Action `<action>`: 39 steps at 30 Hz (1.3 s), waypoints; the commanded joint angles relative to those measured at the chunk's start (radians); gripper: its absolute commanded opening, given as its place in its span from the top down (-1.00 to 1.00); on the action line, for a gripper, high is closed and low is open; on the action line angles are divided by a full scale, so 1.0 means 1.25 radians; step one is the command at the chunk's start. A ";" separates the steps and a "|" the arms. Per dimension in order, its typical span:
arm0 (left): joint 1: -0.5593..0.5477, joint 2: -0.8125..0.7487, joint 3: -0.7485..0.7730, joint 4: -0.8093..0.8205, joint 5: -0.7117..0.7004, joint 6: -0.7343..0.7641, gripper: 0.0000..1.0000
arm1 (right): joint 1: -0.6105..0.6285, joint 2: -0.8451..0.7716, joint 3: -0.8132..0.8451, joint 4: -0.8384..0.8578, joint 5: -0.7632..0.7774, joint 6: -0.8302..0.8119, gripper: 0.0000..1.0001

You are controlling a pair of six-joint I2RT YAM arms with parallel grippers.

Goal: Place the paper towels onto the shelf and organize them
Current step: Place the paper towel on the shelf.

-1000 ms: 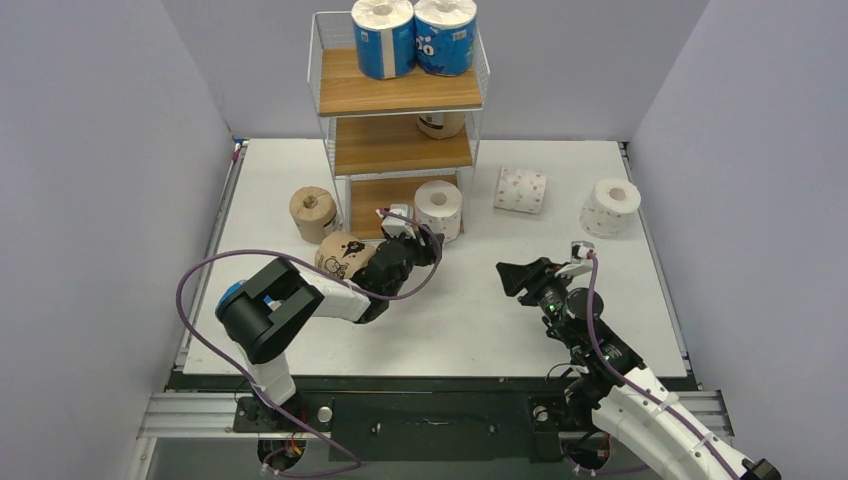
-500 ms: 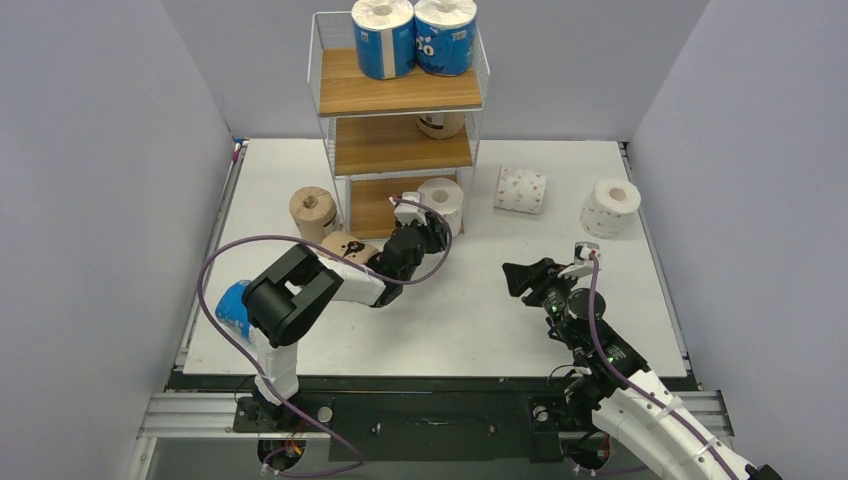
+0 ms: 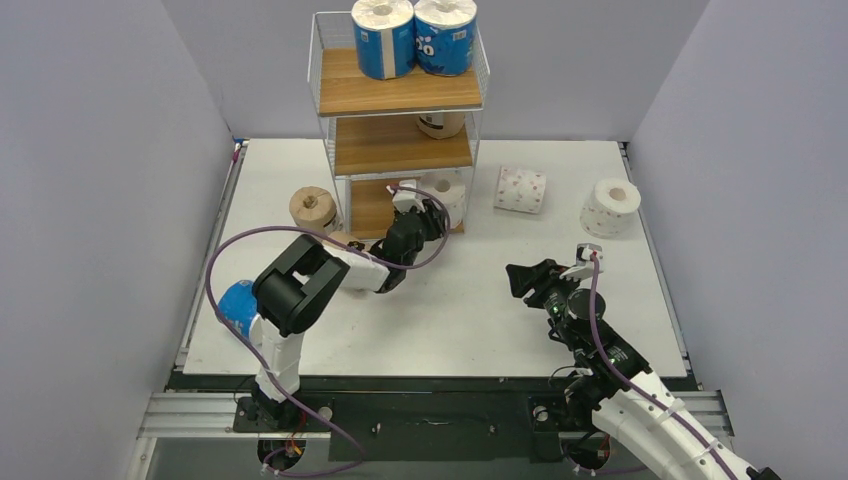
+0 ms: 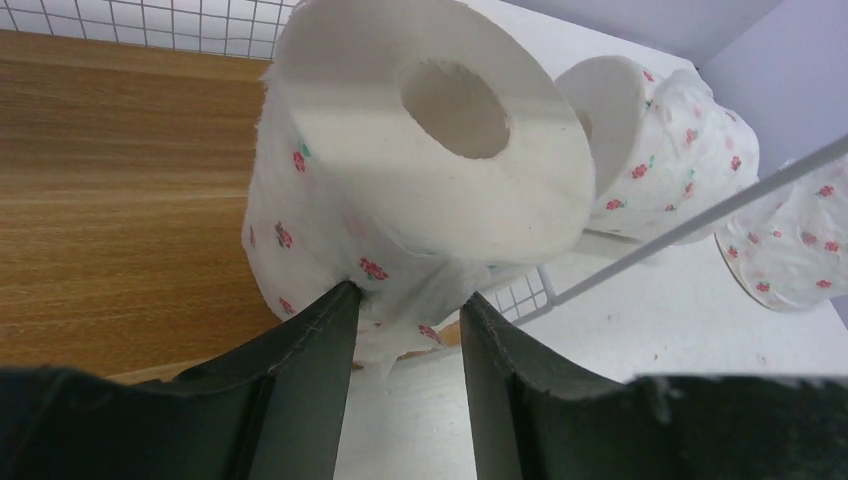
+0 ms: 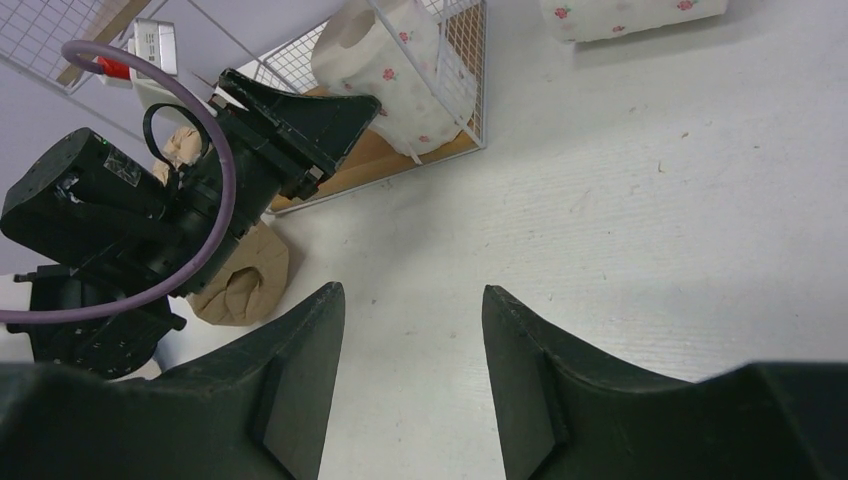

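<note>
My left gripper [image 3: 420, 213] [image 4: 405, 295] reaches into the bottom tier of the shelf [image 3: 400, 95]. Its narrowed jaws pinch the lower wrap of a white flowered paper towel roll [image 3: 446, 192] [image 4: 400, 150], which stands on the bottom board [image 4: 120, 200] at its right end. Two blue rolls [image 3: 412, 38] stand on the top tier. A tan roll [image 3: 441, 124] sits on the middle tier. My right gripper [image 3: 518, 275] [image 5: 412, 295] hovers open over bare table with nothing between its fingers.
On the table, a tan roll [image 3: 312, 210] stands left of the shelf. Another tan roll [image 5: 240, 280] lies under my left arm. A blue roll [image 3: 236, 305] sits by the left arm's elbow. Two white rolls [image 3: 521, 189] [image 3: 610, 207] sit at the right.
My left arm has stretched forward to the white roll in the shelf's bottom tier, and its jaws have narrowed. The right gripper has drifted slightly to the right.
</note>
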 commanded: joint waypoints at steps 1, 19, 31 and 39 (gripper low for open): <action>0.014 0.028 0.050 -0.028 0.016 -0.023 0.20 | -0.006 -0.007 0.034 0.010 0.024 -0.014 0.02; 0.030 0.082 0.147 -0.087 0.034 -0.067 0.09 | -0.008 -0.003 0.036 -0.001 0.032 -0.009 0.02; 0.026 0.012 0.047 -0.002 0.085 -0.082 -0.21 | -0.009 -0.003 0.034 0.001 0.034 -0.007 0.02; -0.010 -0.223 -0.133 0.034 0.099 -0.083 -0.32 | -0.010 0.028 0.016 0.068 0.040 0.014 0.01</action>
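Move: The flowered paper towel stands on the bottom shelf at its right end, its middle about 6 cm ahead of the left hand and 1 cm to the right, roughly level. The lying flowered roll is some 18 cm to this hand's right and 8 cm ahead; the cartoon roll about 20 cm left and 8 cm back, the plain brown roll about 27 cm left and 2 cm ahead. From the right hand the towel lies about 26 cm ahead, 13 cm left and 8 cm below. The flowered paper towel, already touched by the left hand's half-closed fingertips, is pushed deeper onto the bottom shelf as the hand goes on forward about 3 cm, easing slightly right. Then the fingers open wider and come free of the towel, the hand drawing back about 5 cm towards the base, dipping and swinging a little left, with its tips tilting down slightly. ##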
